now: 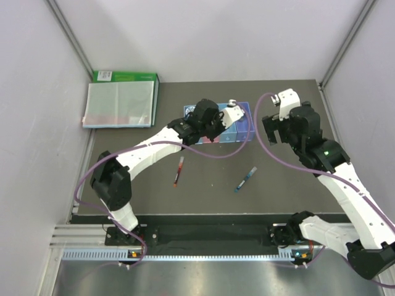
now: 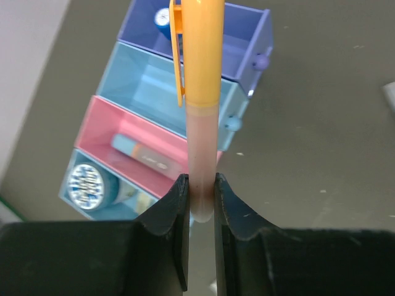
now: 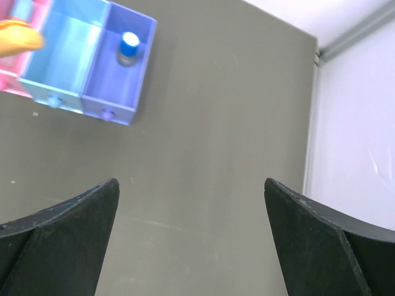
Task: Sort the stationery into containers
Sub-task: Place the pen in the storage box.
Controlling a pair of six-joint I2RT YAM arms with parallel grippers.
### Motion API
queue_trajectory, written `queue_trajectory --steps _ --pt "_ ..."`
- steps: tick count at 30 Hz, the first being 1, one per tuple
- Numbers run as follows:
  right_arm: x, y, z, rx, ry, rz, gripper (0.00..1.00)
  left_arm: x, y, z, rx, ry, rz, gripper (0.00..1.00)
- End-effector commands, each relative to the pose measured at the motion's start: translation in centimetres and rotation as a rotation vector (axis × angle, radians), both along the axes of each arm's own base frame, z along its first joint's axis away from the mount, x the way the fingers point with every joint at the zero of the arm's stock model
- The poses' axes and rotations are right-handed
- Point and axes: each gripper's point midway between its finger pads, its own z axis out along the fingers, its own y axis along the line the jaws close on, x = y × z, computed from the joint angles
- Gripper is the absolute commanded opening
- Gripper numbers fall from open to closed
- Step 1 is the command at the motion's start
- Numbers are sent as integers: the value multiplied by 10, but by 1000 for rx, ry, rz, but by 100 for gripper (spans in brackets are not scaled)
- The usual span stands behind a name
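Observation:
My left gripper [image 2: 201, 191] is shut on the pale end of the orange highlighter [image 2: 202, 92], which hangs above the row of containers [image 2: 254, 60]. In that row, the purple bin holds the small blue-capped bottle [image 2: 162, 16], the pink bin [image 2: 105, 114] holds the light-blue marker [image 2: 142, 154], and the end light-blue bin holds the round teal object [image 2: 89, 185]. The dark red pen [image 1: 179, 171] and the blue pen [image 1: 245, 179] lie on the table. My right gripper [image 3: 191, 191] stands open and holds nothing, to the right of the containers [image 1: 244, 126].
A clear folder [image 1: 119, 105] lies on a green box [image 1: 126, 76] at the back left. The wall and a metal frame post [image 3: 345, 37] stand close on the right. Purple cables [image 1: 259, 132] loop between the two arms.

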Motion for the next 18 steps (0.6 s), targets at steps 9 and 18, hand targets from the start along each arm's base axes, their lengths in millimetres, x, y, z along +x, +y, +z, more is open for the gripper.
queue_trajectory --steps 9,18 --pt "-1 -29 3 2 -28 -141 100 79 22 22 -384 310 270 0" --pt "6 -29 7 -1 -36 -139 100 97 16 -31 -449 571 339 0"
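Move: The left gripper already holds the orange pen by its clear end. The pink compartment of the storage box, with a blue-capped highlighter in it, lies about 16 cm ahead, straight on, and some 17 cm below. The empty light-blue compartment sits 7 cm to the right of the pink one, and the round tin 7 cm to its left and 2 cm farther out. From the right hand, the pink compartment is about 23 cm ahead, 27 cm left and 26 cm below. Carry the pinched pen with the left gripper some 11 cm forward and a little left, towards the pink compartment, sinking about 3 cm near the end. On the way roll the hand about 40 degrees around its finger line, counter-clockwise seen from behind it, keeping the grip shut on the pen. Let the empty right hand ease a couple of centimetres right, away from the box, staying open. ##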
